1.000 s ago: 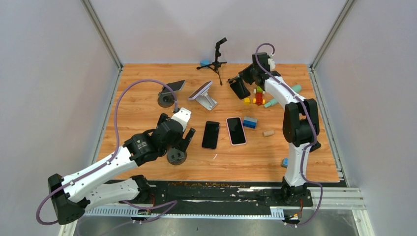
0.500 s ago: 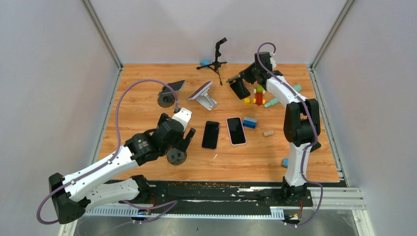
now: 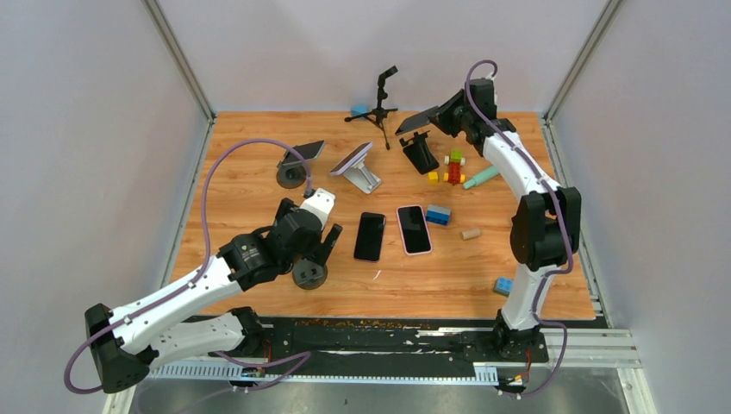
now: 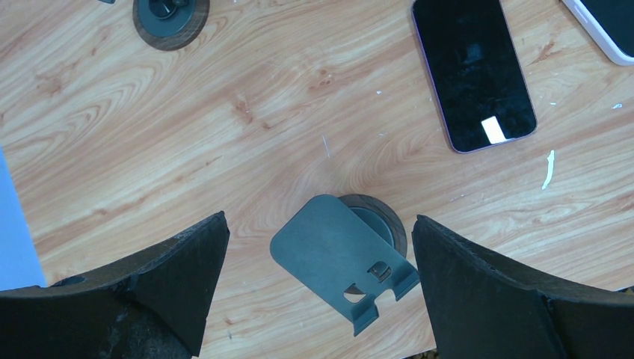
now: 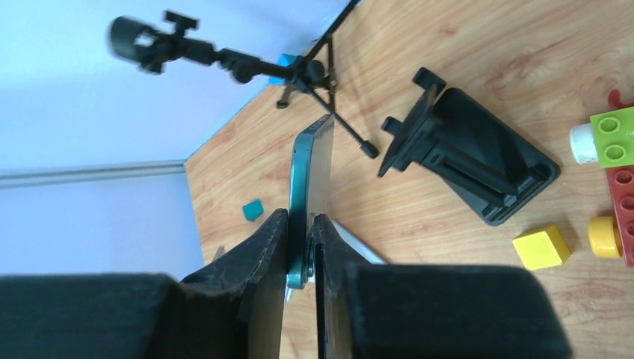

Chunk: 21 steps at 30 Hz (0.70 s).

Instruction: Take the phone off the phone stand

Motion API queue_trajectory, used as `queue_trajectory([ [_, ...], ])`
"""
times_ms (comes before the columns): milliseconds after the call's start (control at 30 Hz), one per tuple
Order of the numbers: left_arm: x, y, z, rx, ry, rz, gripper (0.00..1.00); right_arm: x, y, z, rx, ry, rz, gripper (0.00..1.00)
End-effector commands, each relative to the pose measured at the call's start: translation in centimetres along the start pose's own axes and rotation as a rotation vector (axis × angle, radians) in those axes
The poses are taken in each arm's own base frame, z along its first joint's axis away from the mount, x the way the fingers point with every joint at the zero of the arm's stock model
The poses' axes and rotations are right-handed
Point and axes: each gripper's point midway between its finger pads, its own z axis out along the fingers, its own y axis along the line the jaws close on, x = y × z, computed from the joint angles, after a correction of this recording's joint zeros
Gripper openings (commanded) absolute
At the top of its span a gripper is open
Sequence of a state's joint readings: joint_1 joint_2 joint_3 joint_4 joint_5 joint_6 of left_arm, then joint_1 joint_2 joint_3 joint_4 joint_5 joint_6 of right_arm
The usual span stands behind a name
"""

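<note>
My right gripper [image 3: 438, 118] is shut on a teal-edged phone [image 3: 417, 119], holding it in the air above the back of the table. In the right wrist view the phone [image 5: 312, 168] stands edge-on, clamped between the fingers [image 5: 265, 243]. The black phone stand [image 3: 421, 153] sits empty below it, apart from the phone [image 5: 478, 161]. My left gripper [image 3: 324, 245] hangs open over an empty grey stand with a round base [image 4: 340, 258], touching nothing.
Two phones lie flat mid-table [image 3: 369, 235] [image 3: 414, 228]. Two more phones rest on stands at the left [image 3: 303, 152] [image 3: 352, 159]. A small tripod [image 3: 380, 102] stands at the back. Toy blocks [image 3: 452, 166], a blue block [image 3: 438, 215] and a teal cylinder [image 3: 481, 178] lie near the right arm.
The right arm has lifted the phone up and off the black stand, swinging toward the back right. The stand is left empty. The left arm has not moved.
</note>
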State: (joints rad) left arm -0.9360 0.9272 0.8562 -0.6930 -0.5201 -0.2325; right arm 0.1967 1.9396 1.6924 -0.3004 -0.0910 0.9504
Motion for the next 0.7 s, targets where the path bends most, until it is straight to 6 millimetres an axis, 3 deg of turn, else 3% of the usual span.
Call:
queue_trajectory([
  [0,-0.7,0.5,-0.5,-0.007,-0.036,-0.008,1.0,-2.0,5.3,-5.7,-0.188,-0.045,-0.084,0.0],
  [267,-1.2,0.5,-1.0,0.009,-0.07,-0.018,1.0,1.7,4.4,-9.6,-0.287,0.091,-0.084,0.0],
  [667,-2.4,-0.7,-2.1,0.114,-0.147,-0.041,1.0,9.1,0.2,-16.5,-0.374,0.3,-0.161,0.0],
])
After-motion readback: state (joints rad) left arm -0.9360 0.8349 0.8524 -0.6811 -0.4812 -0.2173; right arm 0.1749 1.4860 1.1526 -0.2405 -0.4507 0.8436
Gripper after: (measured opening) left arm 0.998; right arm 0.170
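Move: Behind the right hand, which already holds the phone clear of its stand, lies the pink-edged phone: about 26 cm back, 6 cm left and 20 cm below. The plain dark phone lies some 28 cm back and 18 cm left, the blue-grey block roughly 21 cm back with no sideways offset. The emptied stand is about 2 cm back, 3 cm left and 15 cm down. From the left hand, the pink-edged phone is about 7 cm ahead and 25 cm right. Drawing back about 15 cm from the emptied stand towards the phones already laid down, the right hand keeps its pinch on the phone's edge. It arcs up some 4 cm on the way and sinks again to its starting height, the wrist swinging about 20 degrees counter-clockwise. The left hand, empty and wide open, rises about 2 cm. ##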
